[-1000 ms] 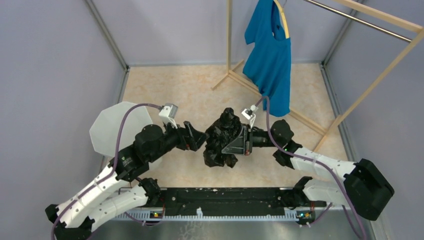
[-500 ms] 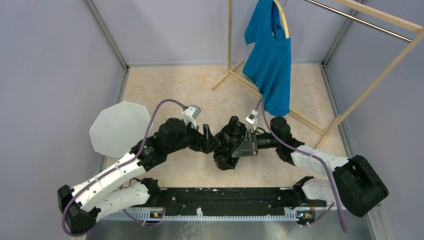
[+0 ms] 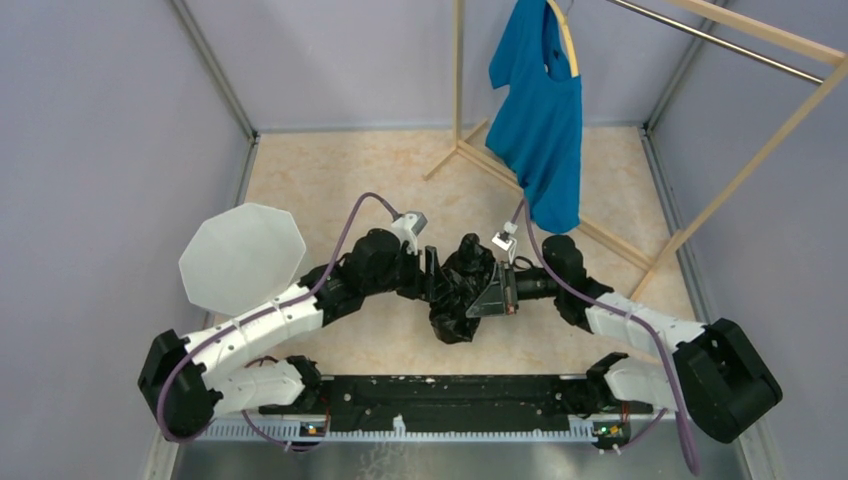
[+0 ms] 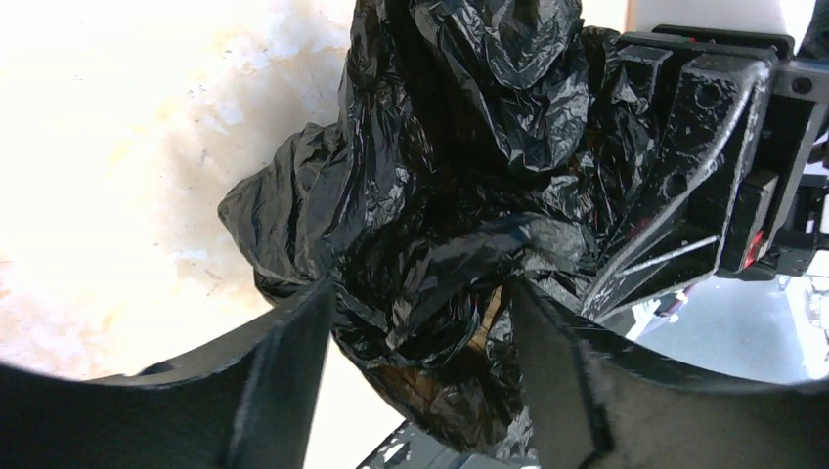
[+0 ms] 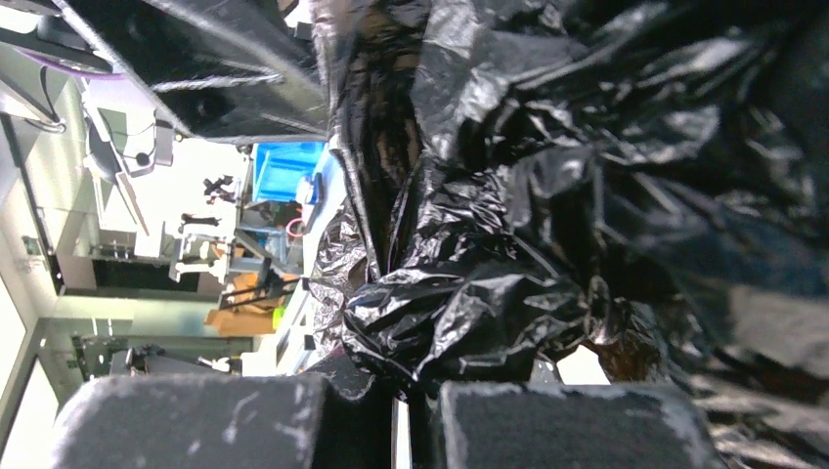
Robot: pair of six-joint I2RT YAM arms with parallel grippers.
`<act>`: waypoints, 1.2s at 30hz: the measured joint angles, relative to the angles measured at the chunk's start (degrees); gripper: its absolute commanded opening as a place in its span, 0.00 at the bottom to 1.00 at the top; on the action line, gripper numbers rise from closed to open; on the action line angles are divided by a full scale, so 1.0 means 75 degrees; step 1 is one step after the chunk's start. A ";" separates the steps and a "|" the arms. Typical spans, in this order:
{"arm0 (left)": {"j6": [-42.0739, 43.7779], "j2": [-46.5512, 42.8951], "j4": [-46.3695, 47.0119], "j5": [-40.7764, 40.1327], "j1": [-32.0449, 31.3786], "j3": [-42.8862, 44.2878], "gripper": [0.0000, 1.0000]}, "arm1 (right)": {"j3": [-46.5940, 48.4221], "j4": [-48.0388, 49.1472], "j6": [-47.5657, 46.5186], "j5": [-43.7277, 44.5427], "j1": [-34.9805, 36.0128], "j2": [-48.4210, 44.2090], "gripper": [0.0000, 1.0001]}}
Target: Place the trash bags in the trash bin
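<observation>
The crinkled black trash bag (image 3: 462, 292) hangs bunched between my two grippers above the table's middle. My right gripper (image 3: 487, 293) is shut on the bag's right side; in the right wrist view the bag (image 5: 547, 195) is pinched between its nearly closed pads (image 5: 557, 425). My left gripper (image 3: 437, 283) is open with its fingers on either side of the bag's left part. In the left wrist view the bag (image 4: 440, 195) fills the gap between the fingers (image 4: 283, 362). The white trash bin (image 3: 241, 256) stands at the left.
A wooden clothes rack (image 3: 640, 150) with a blue T-shirt (image 3: 540, 120) on a hanger stands at the back right. Grey walls close in the left, back and right sides. The arms' base rail (image 3: 440, 400) runs along the near edge.
My left gripper has moved right, from beside the bag, and its open fingers now straddle the bag. The right gripper has lowered the bag.
</observation>
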 measured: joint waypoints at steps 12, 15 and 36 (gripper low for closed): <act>-0.0079 -0.0090 0.0181 -0.0306 0.0000 0.0079 0.00 | 0.0169 -0.1609 -0.1040 0.0804 0.0000 -0.0070 0.31; 0.0134 -0.0414 -0.0460 -0.0909 0.0003 0.0425 0.00 | 0.0434 -0.2436 -0.1565 0.1378 0.0000 -0.0070 0.56; 0.1224 -0.1378 -0.1259 -0.1067 0.0003 0.2958 0.00 | 0.0909 -0.4042 -0.2445 0.3077 0.0000 -0.0935 0.66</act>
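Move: The black trash bag bunches just beyond the left hand's part-open fingers, its middle about 4 cm to the right, 3 cm back and 3 cm lower. From there the trash bin stands some 36 cm to the left and 3 cm ahead, while the blue shirt's hem hangs about 12 cm ahead and 23 cm right. The right hand still pinches the bag, whose middle lies about 4 cm ahead, 2 cm left and 3 cm below. Dipping rightward by about a centimetre, the left hand closes on the trash bag and pinches it, then swings steeply up some 24 cm, veering left, its fingers tilting up towards level, before sinking slightly and swinging partway back right. The right hand holds on at first, then sinks, opens to let go of the bag and backs off to the right and forward, fingers tipping down. ##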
